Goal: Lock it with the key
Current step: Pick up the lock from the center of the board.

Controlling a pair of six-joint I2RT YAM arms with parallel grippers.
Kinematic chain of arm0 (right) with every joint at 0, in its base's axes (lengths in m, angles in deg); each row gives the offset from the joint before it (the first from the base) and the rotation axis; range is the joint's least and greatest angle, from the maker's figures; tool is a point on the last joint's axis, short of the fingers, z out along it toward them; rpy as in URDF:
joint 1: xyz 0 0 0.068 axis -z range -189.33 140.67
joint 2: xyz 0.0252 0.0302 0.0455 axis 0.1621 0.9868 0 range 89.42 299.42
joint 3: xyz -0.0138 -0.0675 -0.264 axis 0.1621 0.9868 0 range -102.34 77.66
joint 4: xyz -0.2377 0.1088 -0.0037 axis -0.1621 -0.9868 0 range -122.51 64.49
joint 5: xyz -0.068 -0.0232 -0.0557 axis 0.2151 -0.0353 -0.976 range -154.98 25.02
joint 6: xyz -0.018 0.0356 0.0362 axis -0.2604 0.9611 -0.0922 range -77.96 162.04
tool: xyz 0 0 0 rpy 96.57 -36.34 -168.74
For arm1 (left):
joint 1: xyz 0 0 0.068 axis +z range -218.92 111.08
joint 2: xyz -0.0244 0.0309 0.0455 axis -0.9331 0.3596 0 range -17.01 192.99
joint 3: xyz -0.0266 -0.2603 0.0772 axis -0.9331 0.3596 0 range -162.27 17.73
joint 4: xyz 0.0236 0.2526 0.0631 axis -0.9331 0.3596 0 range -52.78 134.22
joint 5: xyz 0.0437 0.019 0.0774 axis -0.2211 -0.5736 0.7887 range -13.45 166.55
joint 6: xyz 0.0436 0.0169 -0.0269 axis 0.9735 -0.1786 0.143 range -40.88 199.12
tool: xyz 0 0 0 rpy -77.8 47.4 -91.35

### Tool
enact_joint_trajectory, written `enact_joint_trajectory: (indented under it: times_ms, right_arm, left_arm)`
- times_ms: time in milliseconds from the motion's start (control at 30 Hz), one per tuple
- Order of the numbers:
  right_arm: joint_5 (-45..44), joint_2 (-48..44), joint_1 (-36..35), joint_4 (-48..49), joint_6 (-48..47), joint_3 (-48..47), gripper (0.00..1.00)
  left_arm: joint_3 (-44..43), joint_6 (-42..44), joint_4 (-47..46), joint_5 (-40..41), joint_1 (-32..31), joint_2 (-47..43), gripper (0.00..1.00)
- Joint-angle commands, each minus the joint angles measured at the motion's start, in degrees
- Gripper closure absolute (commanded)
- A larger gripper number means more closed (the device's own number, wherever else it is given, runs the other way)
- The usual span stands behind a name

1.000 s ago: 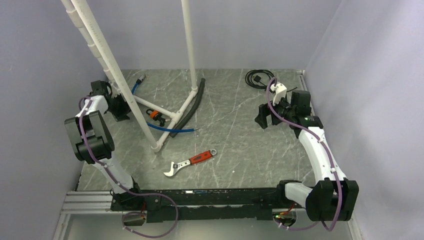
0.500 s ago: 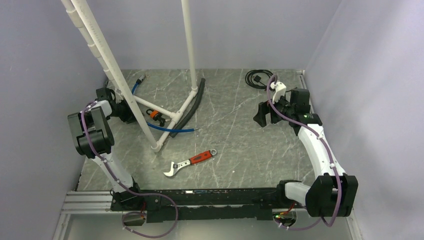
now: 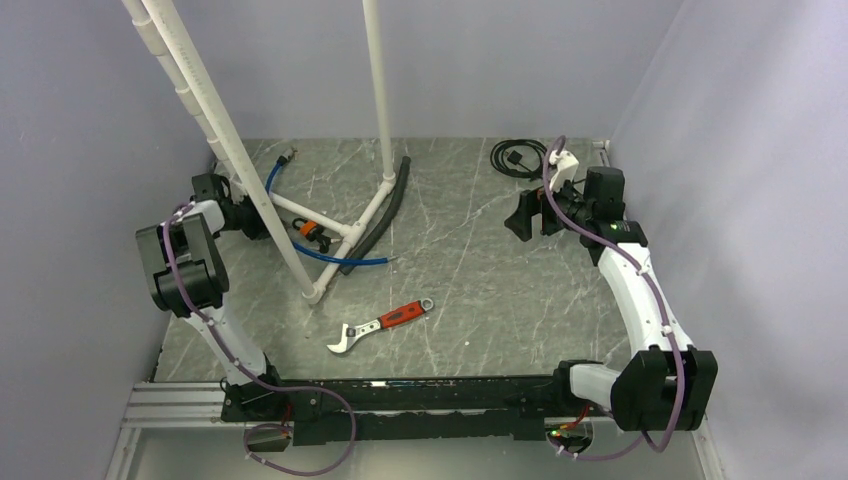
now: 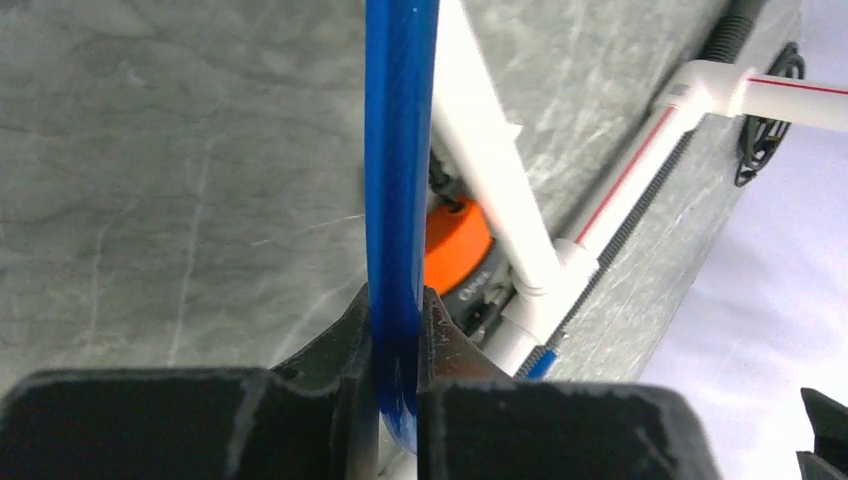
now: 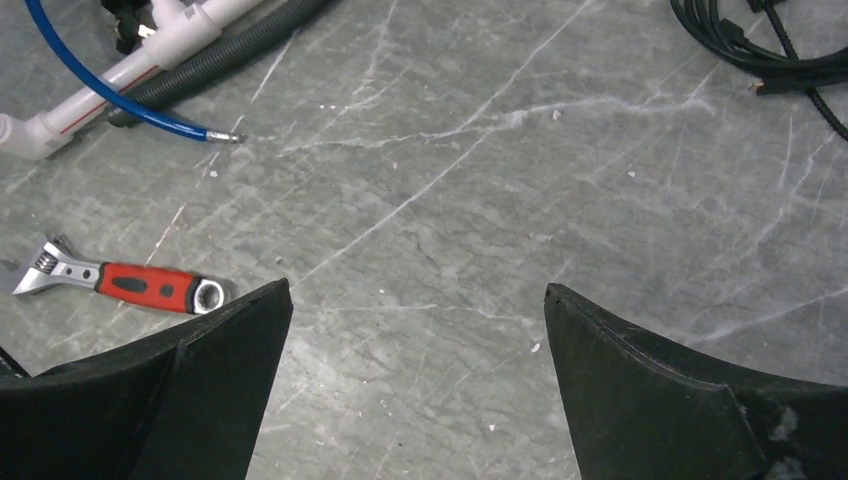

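An orange and black lock (image 3: 312, 231) lies on the table by the white pipe frame (image 3: 327, 221) at the back left; in the left wrist view the lock (image 4: 456, 236) shows just past my fingers. A blue cable (image 3: 335, 257) runs by it. My left gripper (image 4: 398, 322) is shut on the blue cable (image 4: 400, 150), which stands upright between its jaws. From above, the left gripper (image 3: 247, 216) sits low behind the slanted pipe. My right gripper (image 3: 521, 224) hovers open over bare table at the right, and nothing is between its jaws (image 5: 417, 292). A key shows at the lock.
A red-handled wrench (image 3: 384, 321) lies mid-table and shows in the right wrist view (image 5: 140, 283). A black corrugated hose (image 3: 385, 214) leans along the pipe frame. A black cable coil (image 3: 515, 157) lies at the back right. Purple walls close three sides.
The left gripper has moved in toward the pipe frame and closed on the blue cable. The right gripper has drifted slightly toward the back, still wide open.
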Motion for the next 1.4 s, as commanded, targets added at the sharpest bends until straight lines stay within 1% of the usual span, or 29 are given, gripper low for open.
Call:
enact_joint_trajectory:
  times_ms: [0, 100, 267, 433, 567, 667, 767, 900, 1067, 1133, 1200, 1267, 1367]
  right_arm:
    - [2.63, 0.33, -0.19, 2.61, 1.93, -4.60, 0.00]
    - [3.38, 1.68, -0.18, 1.39, 2.71, -7.41, 0.00]
    - [7.05, 1.47, -0.15, 3.11, 2.29, -9.51, 0.00]
    - [13.44, 3.46, -0.18, 0.61, -1.45, -13.99, 0.00]
    - [17.91, 5.38, -0.21, 0.69, -3.97, -16.86, 0.00]
    - [18.27, 7.28, -2.62, 1.28, -4.86, -19.74, 0.00]
    - [18.03, 10.37, -5.54, 0.12, -6.92, -24.19, 0.00]
    - [15.46, 14.67, -10.89, -1.34, -9.22, -31.32, 0.00]
    - [13.59, 21.45, -17.16, -1.34, -8.74, -40.53, 0.00]
    - [12.94, 24.68, -19.53, -0.98, -8.20, -44.47, 0.00]
    - [12.45, 27.87, -21.93, -0.10, -8.75, -47.96, 0.00]
    - [11.73, 31.31, -24.45, 0.62, -10.30, -51.59, 0.00]
    - [9.26, 37.88, -28.59, -1.46, -15.99, -59.68, 0.01]
  left_arm:
    - [-2.76, 2.66, -2.14, -7.11, -0.72, -7.58, 1.00]
    - [-5.79, 6.74, 0.04, -10.87, -2.42, -10.17, 1.00]
    - [-11.58, 13.74, 3.68, -12.98, -5.29, -13.01, 1.00]
    - [-18.28, 20.45, 9.23, -14.77, -7.90, -13.17, 1.00]
    - [-22.41, 26.67, 13.10, -16.15, -9.35, -14.08, 1.00]
    - [-26.13, 33.42, 18.38, -17.20, -10.09, -13.97, 1.00]
    - [-30.72, 42.59, 26.17, -20.34, -10.17, -12.73, 1.00]
    - [-33.14, 48.49, 30.96, -21.16, -10.08, -12.24, 1.00]
    - [-32.88, 54.12, 32.07, -21.91, -10.12, -14.36, 1.00]
    - [-33.34, 58.46, 34.35, -22.79, -10.15, -14.83, 1.00]
    - [-33.66, 60.57, 35.30, -23.01, -10.12, -15.15, 1.00]
    - [-34.19, 61.86, 36.18, -23.59, -10.12, -14.99, 1.00]
    - [-34.78, 63.14, 37.33, -24.66, -10.13, -14.85, 1.00]
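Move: The left fingers already hold the blue cable lock just off the table. From them, the frame's far white upright has its foot about 30 cm right and 13 cm ahead. The orange padlock is some 12 cm right, level with them; the lock's collared end is about 20 cm straight ahead. From the empty, open right hand, that collared end lies roughly 65 cm left, 28 ahead and 18 below, and the upright's foot 36 left and 21 ahead. Keep the left grip on the blue cable and lift it about 20 cm, carrying it rightward towards the far upright, then hold height while the wrist turns clockwise some 50 degrees and the fingers tip up. Meanwhile raise the right gripper, still open, then sweep it left towards the lock's collared end, fingers swinging counter-clockwise. ##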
